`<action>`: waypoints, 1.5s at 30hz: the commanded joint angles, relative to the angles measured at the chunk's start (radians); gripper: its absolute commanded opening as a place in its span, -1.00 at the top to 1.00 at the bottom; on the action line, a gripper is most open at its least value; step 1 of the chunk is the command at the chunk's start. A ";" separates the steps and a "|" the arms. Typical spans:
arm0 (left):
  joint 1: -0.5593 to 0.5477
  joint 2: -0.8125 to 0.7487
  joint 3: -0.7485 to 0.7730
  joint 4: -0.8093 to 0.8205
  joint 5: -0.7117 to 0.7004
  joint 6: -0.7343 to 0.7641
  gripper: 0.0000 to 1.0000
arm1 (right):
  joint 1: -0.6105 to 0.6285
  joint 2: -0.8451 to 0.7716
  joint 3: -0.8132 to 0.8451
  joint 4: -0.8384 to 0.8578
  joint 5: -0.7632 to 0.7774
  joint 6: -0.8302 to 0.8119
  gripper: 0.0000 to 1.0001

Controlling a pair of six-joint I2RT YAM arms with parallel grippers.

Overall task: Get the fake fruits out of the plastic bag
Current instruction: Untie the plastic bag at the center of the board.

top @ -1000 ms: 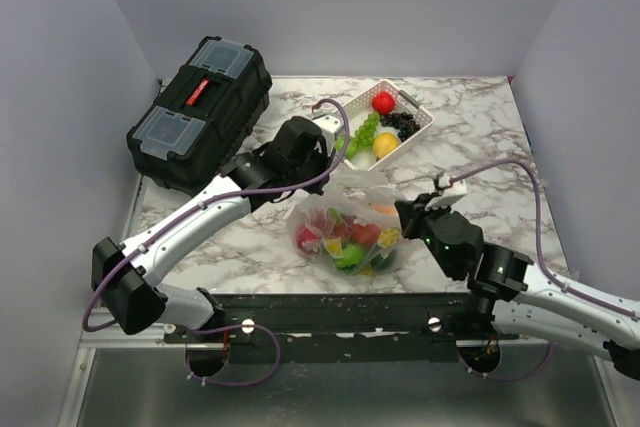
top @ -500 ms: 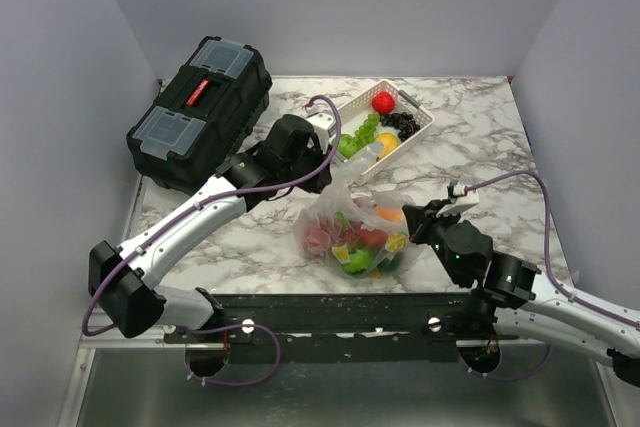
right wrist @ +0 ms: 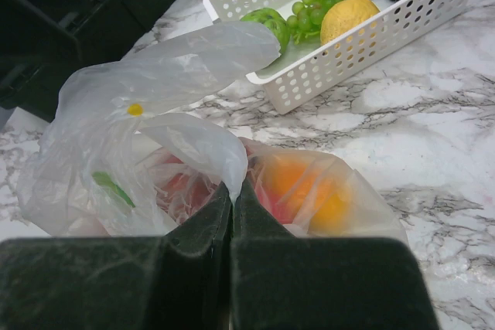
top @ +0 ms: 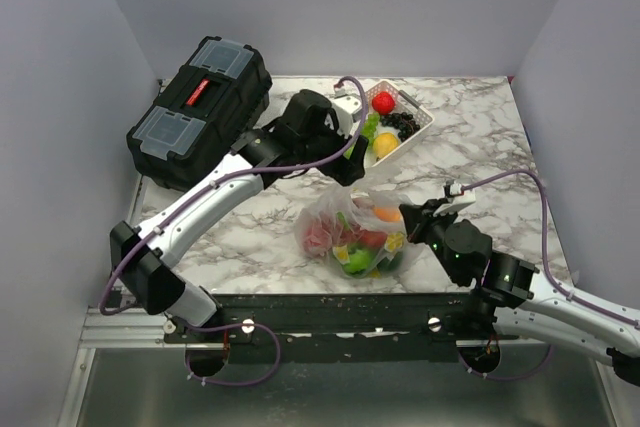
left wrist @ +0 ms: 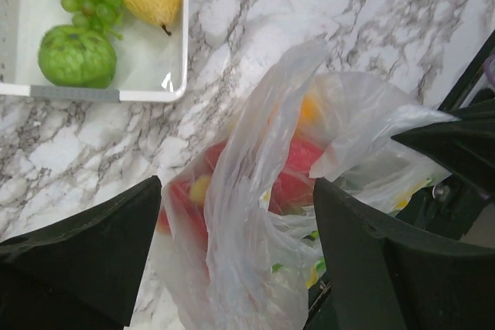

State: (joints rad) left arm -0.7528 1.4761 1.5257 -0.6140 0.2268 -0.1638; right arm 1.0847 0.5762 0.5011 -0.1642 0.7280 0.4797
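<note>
The clear plastic bag [top: 352,232] lies on the marble near the front edge, with the fake fruits [top: 362,239] inside it: red, orange, yellow and green pieces showing through the film. My left gripper [top: 352,169] hovers just behind and above the bag, open. In the left wrist view its fingers [left wrist: 77,260] stand wide apart on either side of the bag's loose top [left wrist: 255,214], and I cannot tell whether they touch it. My right gripper [right wrist: 232,185] is shut on a fold of the bag [right wrist: 155,90], next to an orange fruit [right wrist: 309,187].
A white slotted basket [top: 425,119] at the back holds a strawberry, grapes, a yellow fruit and green pieces. A black toolbox [top: 200,112] stands at the back left. Grey walls close the table on three sides.
My left gripper has opened and let go of the bag's top, moving back and up toward the basket. The bag's top has sagged. My right gripper stays shut on the bag.
</note>
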 commanded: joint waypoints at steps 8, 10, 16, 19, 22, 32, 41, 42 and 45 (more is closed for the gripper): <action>-0.048 0.151 0.042 -0.082 -0.005 0.025 -0.52 | -0.001 0.037 0.020 0.032 -0.020 -0.008 0.98; -0.054 0.150 0.034 -0.087 -0.059 0.026 -0.33 | -0.002 0.042 0.025 0.019 -0.018 0.016 0.95; -0.056 0.065 -0.022 -0.052 -0.156 0.034 0.71 | -0.002 0.017 0.029 -0.054 0.050 0.122 0.63; -0.056 -0.020 -0.077 0.015 -0.177 0.029 1.00 | -0.001 -0.017 0.054 -0.139 0.105 0.207 0.63; -0.057 -0.118 -0.123 0.055 -0.212 0.009 1.00 | -0.001 -0.067 0.061 -0.203 0.190 0.253 0.65; -0.052 -0.416 -0.355 0.284 -0.298 -0.037 1.00 | 0.000 -0.123 0.077 -0.287 0.282 0.312 0.46; -0.051 -0.430 -0.356 0.234 -0.184 -0.039 1.00 | -0.001 0.010 0.171 -0.220 0.164 0.108 -0.23; -0.051 -0.430 -0.345 0.220 -0.175 -0.029 1.00 | 0.000 0.022 0.175 -0.205 0.149 0.096 -0.30; -0.052 -0.430 -0.310 0.165 -0.163 -0.016 0.77 | -0.001 0.053 0.186 -0.149 0.118 0.062 -0.53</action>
State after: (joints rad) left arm -0.8062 1.0523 1.1572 -0.3943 0.0097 -0.2035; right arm 1.0847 0.5968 0.6533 -0.3828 0.9028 0.6201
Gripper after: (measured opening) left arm 0.009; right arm 0.706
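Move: The bag's loose handle stands about 7 cm below the open left fingers, 1 cm to their right and level fore and aft; the filled bag lies some 9 cm back, 2 cm right and 20 cm down, and the fruit basket about 16 cm ahead, 7 cm right and 24 cm down. From the right hand, already shut on the bag's edge, that handle is about 7 cm ahead, 10 cm left and at its height, the filled bag 3 cm back, 9 cm left and 13 cm down. The left hand sinks about 7 cm over the bag, shuts on the upstanding handle, then draws it up roughly 10 cm and to the left, slightly back, the fingers tipping up some 20 degrees while keeping their pinch. Meanwhile the right hand cracks its fingers open, shifts about 5 cm right with a clockwise turn, then spreads wide, letting go of the bag's edge, and eases a little back left and up. ##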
